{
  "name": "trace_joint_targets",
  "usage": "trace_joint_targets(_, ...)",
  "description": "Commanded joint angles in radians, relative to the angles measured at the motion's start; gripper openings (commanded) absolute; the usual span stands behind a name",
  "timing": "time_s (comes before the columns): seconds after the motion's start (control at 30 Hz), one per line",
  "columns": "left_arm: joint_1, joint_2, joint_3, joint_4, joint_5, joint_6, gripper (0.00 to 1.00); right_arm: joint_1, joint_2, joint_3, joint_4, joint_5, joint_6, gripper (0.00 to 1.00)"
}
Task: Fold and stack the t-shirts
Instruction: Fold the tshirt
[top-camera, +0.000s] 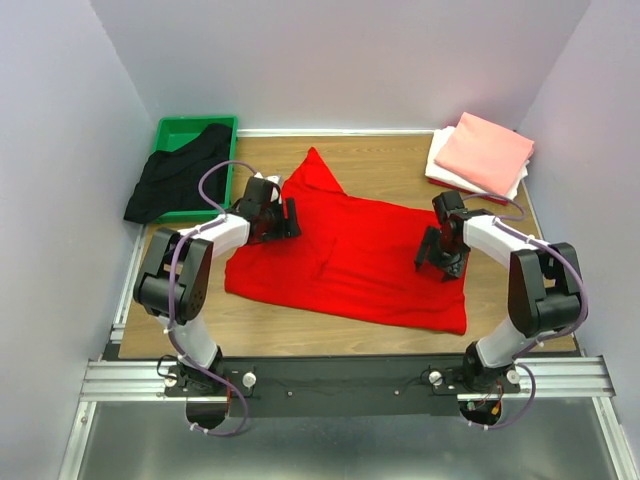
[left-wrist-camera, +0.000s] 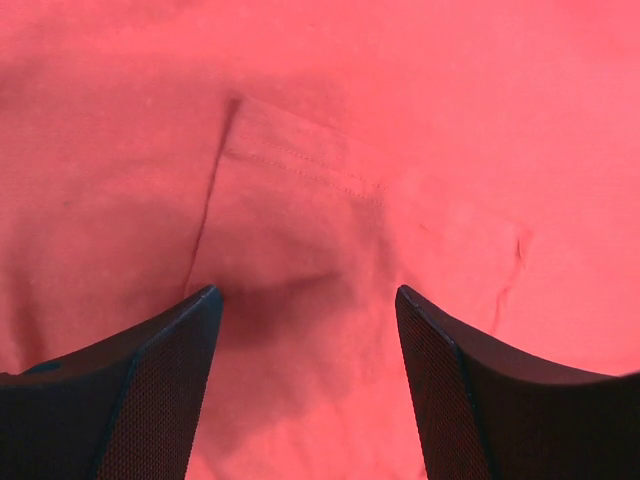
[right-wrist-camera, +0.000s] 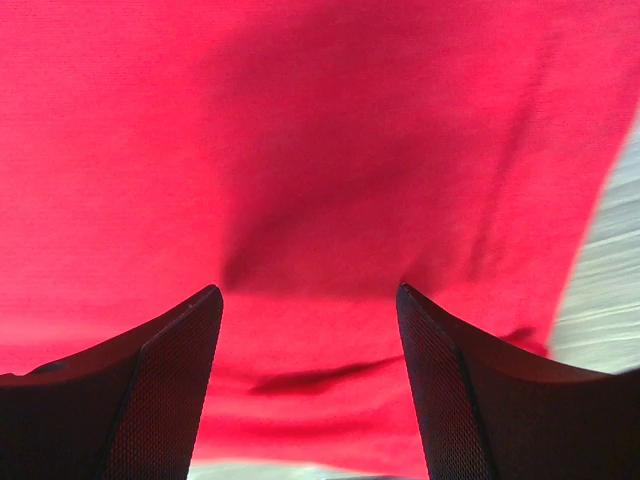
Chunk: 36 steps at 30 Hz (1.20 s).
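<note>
A bright red t-shirt (top-camera: 350, 255) lies spread over the middle of the wooden table, one corner pointing toward the back. My left gripper (top-camera: 291, 218) hovers over its left side, jaws open, with only red cloth (left-wrist-camera: 310, 200) and a stitched hem between the fingers (left-wrist-camera: 170, 390). Over the shirt's right side my right gripper (top-camera: 437, 263) also stands open, red cloth (right-wrist-camera: 300, 150) below it and nothing gripped. A black t-shirt (top-camera: 178, 180) hangs out of the green bin. Folded salmon-pink (top-camera: 485, 152) and white (top-camera: 440, 165) shirts are stacked at the back right.
The green bin (top-camera: 190, 130) sits at the back left corner of the table. Pale walls close in on three sides. Bare wood (top-camera: 380, 160) shows behind the red shirt. A strip of table (right-wrist-camera: 610, 270) shows at the right wrist view's edge.
</note>
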<state>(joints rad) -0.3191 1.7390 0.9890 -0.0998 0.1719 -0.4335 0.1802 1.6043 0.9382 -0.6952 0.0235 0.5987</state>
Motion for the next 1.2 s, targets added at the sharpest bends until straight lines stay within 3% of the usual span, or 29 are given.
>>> trace_joint_targets(0.0, -0.003, 0.037, -0.045, -0.012, 0.014, 0.029, 0.78, -0.004, 0.037, -0.047, 0.034, 0.148, -0.004, 0.77)
trace_joint_targets(0.37, -0.031, -0.108, -0.214, -0.021, 0.012, -0.082, 0.78, -0.084, 0.065, -0.116, 0.031, 0.185, 0.026, 0.82)
trace_joint_targets(0.67, -0.035, -0.269, -0.265, -0.138, -0.014, -0.136, 0.79, -0.084, 0.017, -0.121, 0.016, 0.156, 0.027, 0.82)
trace_joint_targets(0.9, -0.035, -0.303, -0.092, -0.192, -0.017, -0.103, 0.79, -0.097, -0.04, 0.071, -0.033, 0.177, -0.005, 0.82)
trace_joint_targets(1.03, -0.031, -0.19, 0.096, -0.205, -0.031, -0.051, 0.79, -0.159, 0.015, 0.204, -0.035, 0.204, -0.068, 0.81)
trace_joint_targets(1.17, -0.029, -0.099, 0.241, -0.199, -0.009, -0.011, 0.79, -0.204, 0.103, 0.333, -0.021, 0.223, -0.121, 0.74)
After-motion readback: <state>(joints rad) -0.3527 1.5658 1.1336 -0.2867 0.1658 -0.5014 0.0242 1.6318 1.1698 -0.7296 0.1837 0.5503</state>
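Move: The t-shirt lies spread just under both open grippers, about 1 cm below. Its middle is about 8 cm back and 15 cm right of the left hand, its far pointed flap about 13 cm ahead and 8 cm right, and the green bin 13 cm ahead and 22 cm left. From the right hand, the t-shirt's middle is some 24 cm left and 1 cm ahead, its far right corner about 11 cm ahead and 5 cm right, and the folded stack 25 cm ahead and 10 cm right. Back towards the robot the left hand drags the t-shirt about 8 cm with its open fingertips on the cloth, then rises off it and swings forward again, ending some 10 cm above where it began. The right hand settles slightly and slides its open fingers rightward on the cloth about 4 cm, then lifts away, forward and right towards the far right corner. ##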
